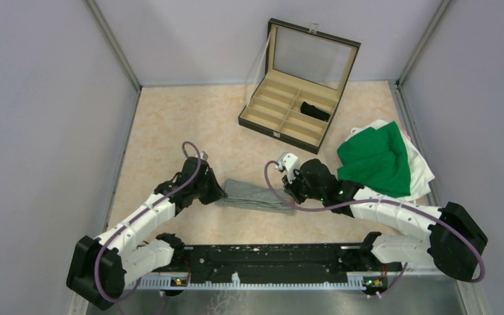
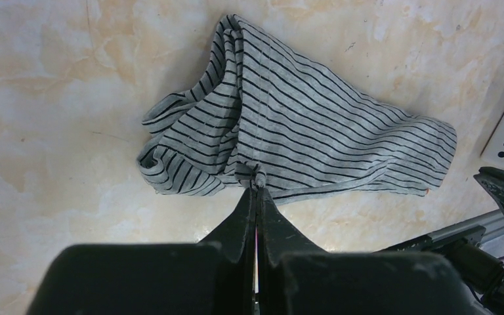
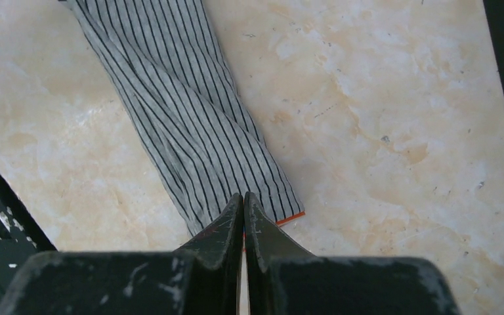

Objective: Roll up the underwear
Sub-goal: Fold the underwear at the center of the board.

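Note:
A grey underwear with thin black stripes [image 1: 256, 195] lies stretched flat on the table between my two grippers. In the left wrist view its left end [image 2: 302, 131] is bunched, and my left gripper [image 2: 257, 187] is shut on a small pinch of that fabric. My right gripper [image 3: 243, 197] is shut on the other end [image 3: 190, 118], at the orange-edged hem. From above, the left gripper [image 1: 218, 191] and the right gripper [image 1: 293, 191] sit at opposite ends of the garment. A black underwear [image 1: 315, 110] lies rolled in a compartment of the open case [image 1: 266, 120].
The compartmented case stands at the back with its lid up. A pile of green and white clothes [image 1: 380, 161] lies at the right, close to my right arm. A black rail [image 1: 269, 259] runs along the near edge. Grey walls enclose the table.

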Controlling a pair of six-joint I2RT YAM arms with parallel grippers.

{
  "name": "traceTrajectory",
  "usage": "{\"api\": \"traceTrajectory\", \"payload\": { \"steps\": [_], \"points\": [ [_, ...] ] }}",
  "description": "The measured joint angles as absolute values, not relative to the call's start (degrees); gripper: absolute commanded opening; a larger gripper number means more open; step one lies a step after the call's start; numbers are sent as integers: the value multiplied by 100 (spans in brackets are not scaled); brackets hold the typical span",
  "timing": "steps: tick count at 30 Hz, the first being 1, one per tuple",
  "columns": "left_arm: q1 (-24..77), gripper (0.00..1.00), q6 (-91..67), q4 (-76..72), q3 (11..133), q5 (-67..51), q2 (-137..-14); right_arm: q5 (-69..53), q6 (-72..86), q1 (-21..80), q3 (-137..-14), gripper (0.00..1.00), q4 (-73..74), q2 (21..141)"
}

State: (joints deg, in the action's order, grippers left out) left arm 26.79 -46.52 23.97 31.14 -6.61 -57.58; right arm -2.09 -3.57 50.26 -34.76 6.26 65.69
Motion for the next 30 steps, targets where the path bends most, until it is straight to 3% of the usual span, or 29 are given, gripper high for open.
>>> {"api": "traceTrajectory", "payload": {
  "steps": [30],
  "points": [
    [2679,0,-4637,1962,2421,-707,-5826,36,790,5026,-3284,0,561,7282]
  ]
}}
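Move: The striped underwear lies folded into a strip between the hands, its middle about 11 cm right of the left hand, level with it and some 5 cm below. From the right hand, the middle is about 11 cm left, 1 cm ahead and 7 cm down. The compartment box stands about 28 cm ahead of the right hand and 2 cm left; the green cloth lies some 12 cm ahead, 29 cm right. Both shut hands sink towards the underwear's ends: left about 4 cm, drawing back 2; right about 5. ##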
